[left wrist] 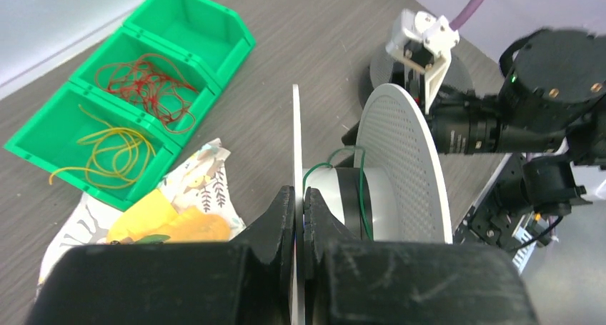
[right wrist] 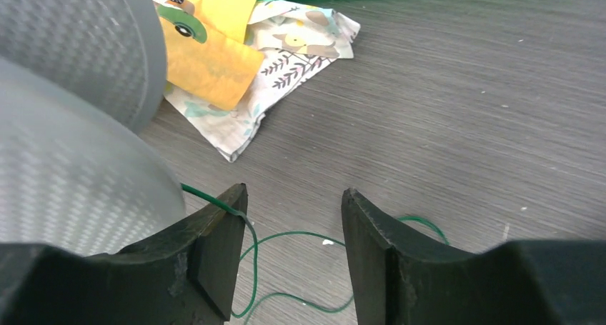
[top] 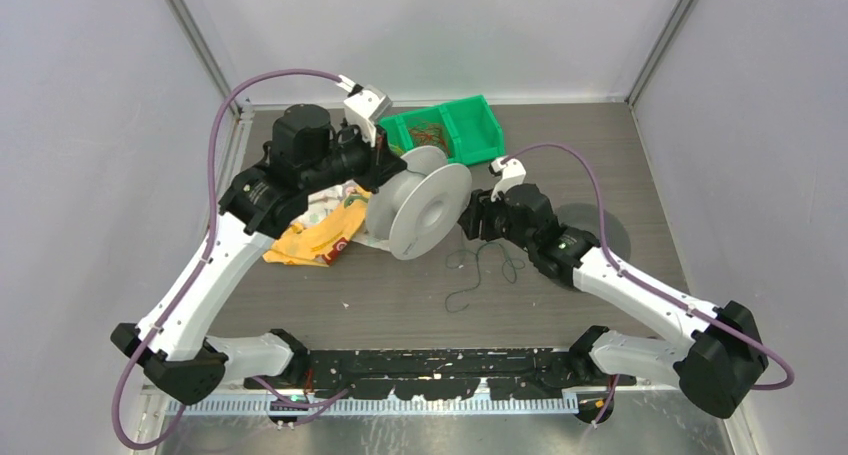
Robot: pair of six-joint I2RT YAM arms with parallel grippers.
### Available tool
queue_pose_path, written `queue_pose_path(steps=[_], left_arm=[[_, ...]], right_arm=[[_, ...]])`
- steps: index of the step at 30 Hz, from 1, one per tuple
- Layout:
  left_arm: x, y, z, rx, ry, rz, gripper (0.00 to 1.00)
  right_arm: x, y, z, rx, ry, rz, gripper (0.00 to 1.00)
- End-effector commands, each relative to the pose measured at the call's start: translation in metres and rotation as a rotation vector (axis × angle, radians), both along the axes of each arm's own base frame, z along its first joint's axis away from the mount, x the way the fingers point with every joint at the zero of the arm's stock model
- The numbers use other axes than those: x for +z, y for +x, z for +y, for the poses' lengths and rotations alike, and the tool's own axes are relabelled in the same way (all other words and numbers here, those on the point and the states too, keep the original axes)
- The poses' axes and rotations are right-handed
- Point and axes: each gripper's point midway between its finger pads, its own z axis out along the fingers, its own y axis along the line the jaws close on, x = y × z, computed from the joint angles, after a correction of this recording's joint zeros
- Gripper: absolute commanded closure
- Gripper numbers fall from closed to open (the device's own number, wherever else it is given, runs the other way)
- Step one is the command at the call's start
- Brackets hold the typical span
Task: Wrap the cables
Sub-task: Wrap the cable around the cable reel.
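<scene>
A grey spool [top: 420,210] is held up in the air over mid-table. My left gripper [left wrist: 299,196] is shut on its thin near flange [left wrist: 295,139]; it shows in the top view [top: 385,165] at the spool's back left. A dark green cable [left wrist: 361,189] loops round the hub and trails loose on the table [top: 480,270]. My right gripper [right wrist: 294,196] is open just right of the spool [top: 470,220]. The green cable [right wrist: 286,236] drapes over the tip of its left finger [right wrist: 221,225] and lies between the jaws, not gripped. Red cables [left wrist: 146,86] and yellow cables [left wrist: 107,150] lie in a bin.
A green three-compartment bin [top: 470,125] stands at the back, behind the spool. A yellow and patterned cloth bag [top: 315,230] lies left of the spool, also in the right wrist view [right wrist: 214,53]. White walls enclose the table.
</scene>
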Motion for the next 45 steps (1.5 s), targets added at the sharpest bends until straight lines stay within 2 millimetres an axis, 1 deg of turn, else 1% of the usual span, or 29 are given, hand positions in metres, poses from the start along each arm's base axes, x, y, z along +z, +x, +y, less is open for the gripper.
queue_pose_path(steps=[1, 5, 11, 15, 20, 25, 29, 34, 39, 45], left_arm=[[0.073, 0.002, 0.012, 0.078, -0.153, -0.165, 1.00], [0.079, 0.002, 0.015, 0.098, -0.168, -0.178, 1.00], [0.085, 0.004, 0.017, 0.123, -0.201, -0.184, 1.00], [0.089, 0.006, 0.019, 0.145, -0.216, -0.190, 1.00], [0.089, 0.012, 0.023, 0.186, -0.229, -0.194, 1.00], [0.091, 0.014, 0.022, 0.190, -0.245, -0.199, 1.00], [0.091, 0.017, 0.023, 0.209, -0.244, -0.200, 1.00], [0.090, 0.019, 0.024, 0.217, -0.240, -0.198, 1.00], [0.088, 0.019, 0.023, 0.212, -0.234, -0.193, 1.00], [0.089, 0.017, 0.022, 0.205, -0.242, -0.193, 1.00]], right_arm=[[0.021, 0.007, 0.015, -0.027, 0.190, -0.063, 0.43], [0.009, 0.010, 0.014, -0.062, 0.233, -0.061, 0.41], [-0.008, 0.008, 0.025, -0.050, 0.306, -0.023, 0.41], [-0.006, 0.008, 0.035, -0.029, 0.364, -0.020, 0.41], [-0.011, 0.006, 0.048, -0.001, 0.395, 0.005, 0.42], [-0.017, 0.003, 0.055, 0.011, 0.409, 0.020, 0.42], [-0.014, 0.002, 0.061, 0.026, 0.423, 0.020, 0.45], [-0.013, -0.001, 0.066, 0.036, 0.423, 0.018, 0.44], [-0.007, -0.008, 0.072, 0.071, 0.424, -0.011, 0.44], [-0.010, -0.002, 0.077, 0.077, 0.402, -0.026, 0.46]])
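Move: The green cable's hanging stretch, just off the reel, is about 3 cm left of the right hand, 1 cm back and 2 cm below, by its left finger; the held reel's middle is some 9 cm left, 1 cm back and 9 cm above. Loose loops lie on the table about 3 cm back, 2 cm right and 17 cm below. For the left hand, that stretch lies about 10 cm right, 1 cm ahead and 21 cm below; the reel's middle is 4 cm right, 1 cm back and 8 cm below. The right hand, already open, sinks about 3.5 cm and swings left about 7 cm towards the space under the reel, drawing slightly back late on, rolling some 20 degrees so its left side rises, and keeping its fingers open around the green cable without closing. Meanwhile the left hand keeps its pinch on the reel's left flange and lifts the reel about 4 cm, with a little forward and left travel and a slight counter-clockwise turn, then holds it still. ##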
